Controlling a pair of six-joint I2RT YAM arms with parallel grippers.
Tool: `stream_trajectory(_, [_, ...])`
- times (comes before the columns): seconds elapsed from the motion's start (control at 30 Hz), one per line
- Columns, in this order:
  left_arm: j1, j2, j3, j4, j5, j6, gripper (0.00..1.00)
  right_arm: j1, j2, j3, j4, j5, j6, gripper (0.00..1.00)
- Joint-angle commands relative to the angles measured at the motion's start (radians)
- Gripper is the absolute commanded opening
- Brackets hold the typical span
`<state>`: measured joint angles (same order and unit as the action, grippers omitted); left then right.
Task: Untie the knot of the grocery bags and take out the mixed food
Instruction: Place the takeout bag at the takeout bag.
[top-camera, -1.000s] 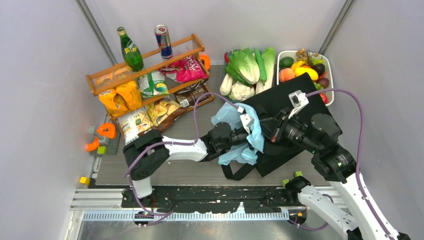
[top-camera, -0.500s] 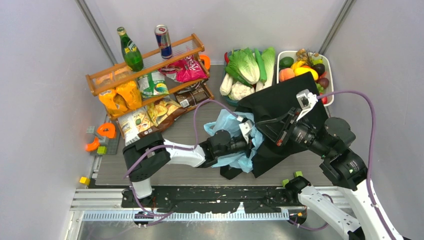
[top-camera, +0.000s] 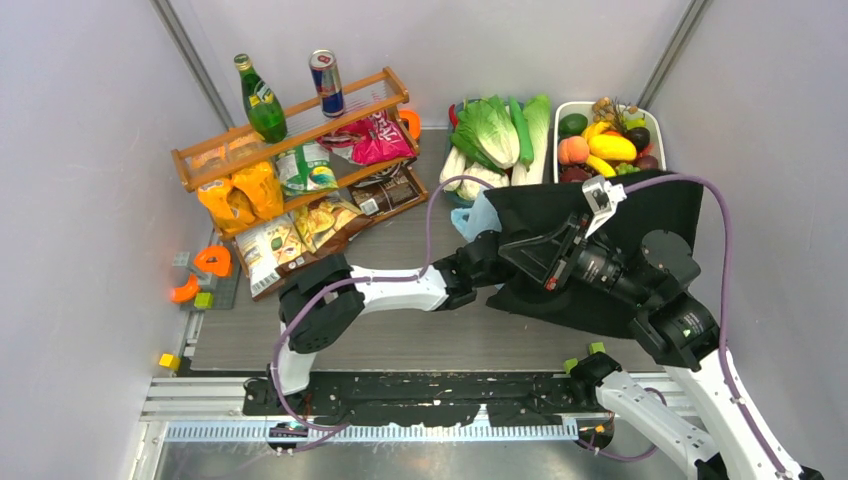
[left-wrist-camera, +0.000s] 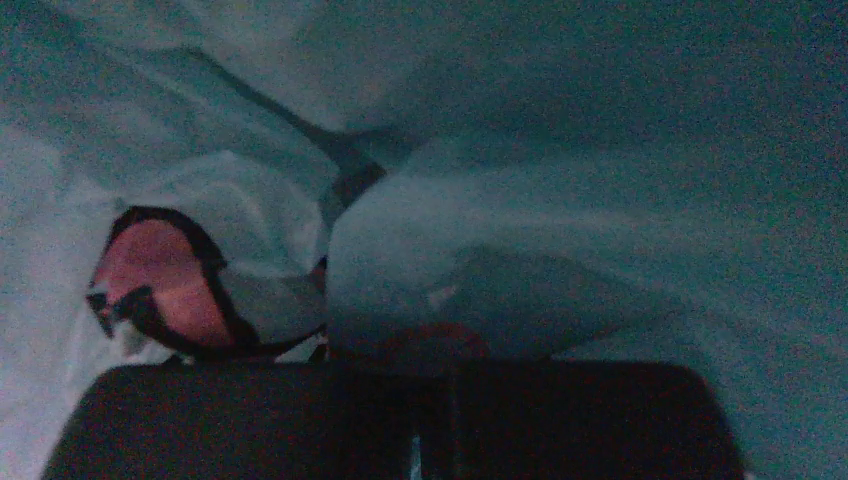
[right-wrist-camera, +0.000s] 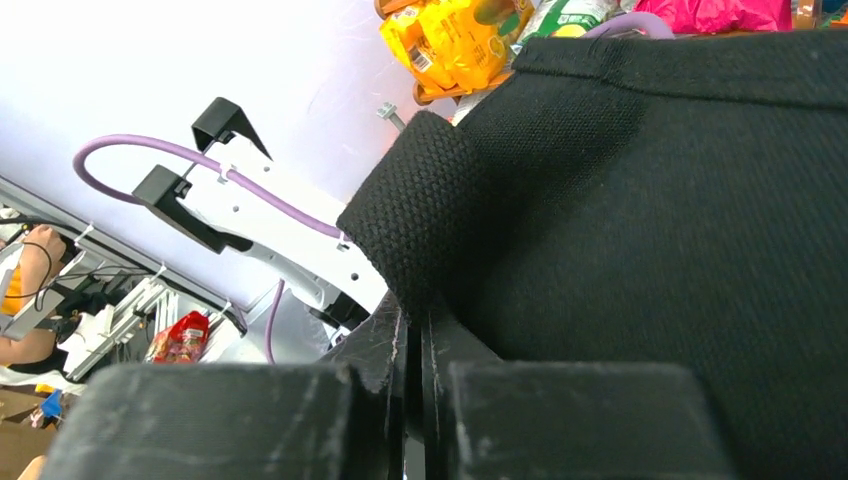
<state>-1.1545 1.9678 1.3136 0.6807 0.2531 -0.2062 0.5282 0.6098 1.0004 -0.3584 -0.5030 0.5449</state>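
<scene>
My right gripper (top-camera: 508, 252) (right-wrist-camera: 415, 330) is shut on a folded edge of the black fabric tote (top-camera: 610, 215) (right-wrist-camera: 680, 200) and holds it up like a tent. The left arm reaches right under that fabric, so its gripper is hidden from above. In the left wrist view the left gripper (left-wrist-camera: 415, 365) is shut in dim light, with the light-blue plastic bag (left-wrist-camera: 560, 250) (top-camera: 478, 215) pressed all around it and running down into the jaws. A pink printed figure (left-wrist-camera: 160, 285) shows on the plastic. No knot shows. Vegetables (top-camera: 495, 135) and snack packets (top-camera: 370, 135) lie outside the bags.
A wooden rack (top-camera: 290, 125) with crisp packs stands back left, with a green bottle (top-camera: 262, 100) and a drink can (top-camera: 326, 82) on top. The white fruit tray (top-camera: 562, 108) sits back right, partly behind the tote. Orange parts (top-camera: 212, 262) lie at the left edge.
The right gripper has lifted the black tote a little higher over the blue bag. The left arm has stretched right with the blue bag and now lies under the tote.
</scene>
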Motion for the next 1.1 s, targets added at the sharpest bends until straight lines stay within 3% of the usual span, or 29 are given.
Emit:
stream_trajectory(0.0, [-0.023, -0.033, 0.022, -0.011, -0.003, 0.042, 0.0, 0.012, 0.015, 0.008, 0.03, -0.008, 0.005, 0.05])
stream_trajectory(0.17, [-0.022, -0.182, -0.245, 0.094, -0.026, -0.014, 0.03, 0.014, 0.008, 0.012, -0.027, 0.099, -0.029, 0.05])
stream_trajectory(0.37, [-0.022, -0.407, -0.51, 0.097, -0.06, -0.051, 0.5, 0.014, 0.011, -0.027, 0.029, 0.099, -0.012, 0.05])
stream_trajectory(0.53, [-0.022, -0.653, -0.648, -0.005, -0.103, -0.053, 0.91, 0.013, 0.027, -0.058, 0.059, 0.097, -0.001, 0.05])
stream_trajectory(0.57, [-0.023, -0.694, -0.659, -0.041, -0.1, -0.049, 0.94, 0.014, 0.031, -0.064, 0.066, 0.103, 0.0, 0.05])
stream_trajectory(0.73, [-0.022, -0.865, -0.656, -0.239, -0.002, -0.067, 0.98, 0.013, 0.041, -0.103, 0.093, 0.124, 0.004, 0.05])
stream_trajectory(0.87, [-0.022, -0.956, -0.647, -0.285, 0.13, -0.127, 0.99, 0.014, 0.055, -0.105, 0.093, 0.133, -0.003, 0.05])
stream_trajectory(0.97, [-0.022, -0.984, -0.602, -0.354, 0.208, -0.153, 1.0, 0.014, 0.059, -0.109, 0.097, 0.135, -0.004, 0.05])
stream_trajectory(1.07, [-0.022, -0.974, -0.544, -0.474, 0.182, -0.146, 1.0, 0.013, 0.057, -0.109, 0.102, 0.133, -0.002, 0.05])
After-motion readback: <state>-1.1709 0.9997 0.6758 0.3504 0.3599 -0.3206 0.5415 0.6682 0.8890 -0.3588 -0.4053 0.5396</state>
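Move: The left hand is inside the black takeout bag, fingers shut in the blue grocery bag; the takeout bag's middle lies about 5 cm to its right, level fore-and-aft. The vegetable basket stands some 25 cm ahead and 10 cm left of that hand, the fruit basket about 25 cm ahead and 17 cm right, both roughly 15 cm lower. From the right hand, which grips the takeout bag's edge, the bag's middle is some 15 cm to the right and 14 cm below. The left fingers spread wide among the blue plastic as the hand backs out of the takeout bag, some 20 cm to the left and 12 cm back, dipping about 5 cm before climbing past its starting height; plastic still lies against the open fingers. The right hand keeps its pinch on the black edge and sinks about 6 cm, easing forward. ##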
